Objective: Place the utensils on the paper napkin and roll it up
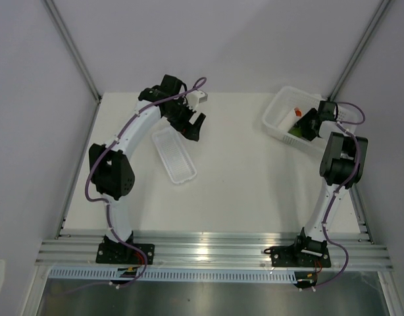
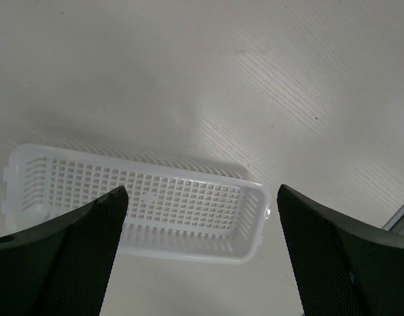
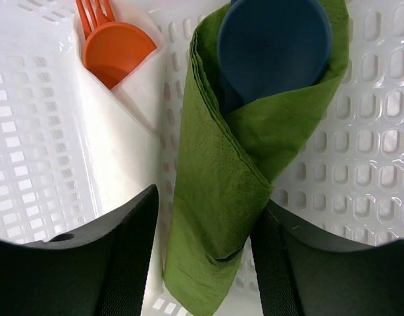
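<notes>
The olive-green paper napkin [image 3: 215, 178] lies rolled up in a white perforated basket [image 3: 379, 171], and a dark blue spoon [image 3: 274, 46] sticks out of its top. My right gripper [image 3: 205, 204] straddles the lower end of the roll. Its right finger touches the paper, while a thin gap shows on the left, so the jaws are open. In the top view this gripper [image 1: 306, 125] is inside the basket [image 1: 277, 112] at the back right. My left gripper [image 2: 202, 191] hangs wide open and empty over the table.
A white napkin roll with orange utensils [image 3: 116, 49] lies beside the green roll in the basket. A narrow white ribbed tray [image 1: 174, 155] lies empty on the table, just below my left gripper [image 1: 189, 125]. Grey walls close off the back and sides.
</notes>
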Action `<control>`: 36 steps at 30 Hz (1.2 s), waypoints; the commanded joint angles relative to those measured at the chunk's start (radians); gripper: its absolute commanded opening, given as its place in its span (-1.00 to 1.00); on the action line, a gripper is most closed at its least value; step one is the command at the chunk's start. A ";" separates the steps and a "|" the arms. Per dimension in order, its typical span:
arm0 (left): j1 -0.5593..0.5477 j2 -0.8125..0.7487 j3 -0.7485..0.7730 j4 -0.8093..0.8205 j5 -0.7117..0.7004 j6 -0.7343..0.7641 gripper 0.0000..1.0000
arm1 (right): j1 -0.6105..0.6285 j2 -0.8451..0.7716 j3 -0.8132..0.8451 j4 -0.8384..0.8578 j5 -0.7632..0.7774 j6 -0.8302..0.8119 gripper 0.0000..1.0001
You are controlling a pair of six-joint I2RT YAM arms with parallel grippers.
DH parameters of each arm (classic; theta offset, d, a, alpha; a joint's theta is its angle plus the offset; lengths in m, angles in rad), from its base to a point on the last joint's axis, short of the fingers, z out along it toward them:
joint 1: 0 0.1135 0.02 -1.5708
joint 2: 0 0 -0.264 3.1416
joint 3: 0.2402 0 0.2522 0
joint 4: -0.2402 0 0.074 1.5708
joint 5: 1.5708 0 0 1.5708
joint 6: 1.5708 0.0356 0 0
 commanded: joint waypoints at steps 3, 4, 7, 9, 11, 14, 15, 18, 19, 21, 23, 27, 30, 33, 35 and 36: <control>-0.012 0.007 0.041 0.031 0.036 -0.008 0.91 | 0.042 -0.056 -0.138 -0.092 -0.073 -0.022 0.15; -0.022 0.016 0.045 0.040 0.038 -0.017 0.91 | 0.051 -0.068 -0.173 -0.092 -0.086 -0.022 0.15; -0.048 0.047 0.070 0.063 0.035 -0.057 0.89 | 0.088 -0.126 -0.260 -0.068 -0.121 -0.016 0.15; -0.073 0.068 0.082 0.086 0.027 -0.094 0.89 | 0.109 -0.154 -0.297 -0.052 -0.144 -0.007 0.15; -0.093 0.104 0.113 0.106 0.018 -0.111 0.89 | 0.114 -0.186 -0.334 -0.051 -0.149 -0.010 0.15; -0.133 0.160 0.189 0.129 0.018 -0.126 0.90 | 0.084 -0.217 -0.360 -0.063 -0.112 -0.027 0.17; -0.145 0.176 0.228 0.123 0.022 -0.137 0.90 | 0.051 -0.219 -0.366 -0.065 -0.107 -0.030 0.18; -0.151 0.201 0.265 0.131 0.045 -0.163 0.90 | 0.007 -0.214 -0.377 -0.072 -0.093 -0.044 0.19; -0.154 0.201 0.260 0.132 0.047 -0.163 0.90 | -0.004 -0.214 -0.382 -0.071 -0.089 -0.045 0.18; -0.165 0.205 0.262 0.143 0.027 -0.148 0.90 | -0.003 -0.222 -0.388 -0.063 -0.069 -0.057 0.18; -0.174 0.210 0.260 0.166 0.010 -0.145 0.90 | 0.014 -0.225 -0.390 -0.049 -0.079 -0.060 0.18; -0.211 0.246 0.301 0.284 -0.008 -0.195 0.91 | 0.050 -0.222 -0.386 -0.045 -0.104 -0.070 0.18; -0.240 0.271 0.314 0.365 -0.079 -0.240 0.88 | 0.068 -0.234 -0.400 -0.040 -0.138 -0.083 0.18; -0.263 0.300 0.318 0.419 -0.133 -0.270 0.88 | 0.086 -0.252 -0.422 -0.052 -0.147 -0.099 0.18; -0.282 0.326 0.338 0.460 -0.151 -0.284 0.89 | 0.083 -0.271 -0.443 -0.045 -0.153 -0.102 0.18; -0.289 0.338 0.355 0.477 -0.159 -0.287 0.89 | 0.080 -0.275 -0.446 -0.043 -0.153 -0.102 0.17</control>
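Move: From my left hand, the white basket's left corner is about 30 cm to the right and 16 cm ahead, some 12 cm lower. The basket's middle lies roughly 50 cm to the right and 16 cm ahead. The empty tray sits about 8 cm to this hand's left, level fore and aft. My right hand is already down inside the basket, whose middle is about 3 cm right and 3 cm ahead; the green roll is 2 cm ahead, 1 cm left, and the white roll 7 cm left, 2 cm ahead. I pull back about 8 cm with my right hand, its part-open fingers still straddling the green roll, and work left some 7 cm with a small swing back midway, turning slightly counter-clockwise and dragging the basket along. Meanwhile my left hand sweeps some 17 cm right and a little forward, nearly level, towards the basket's left corner, fingers wide open, tilting its fingertips more outward. ##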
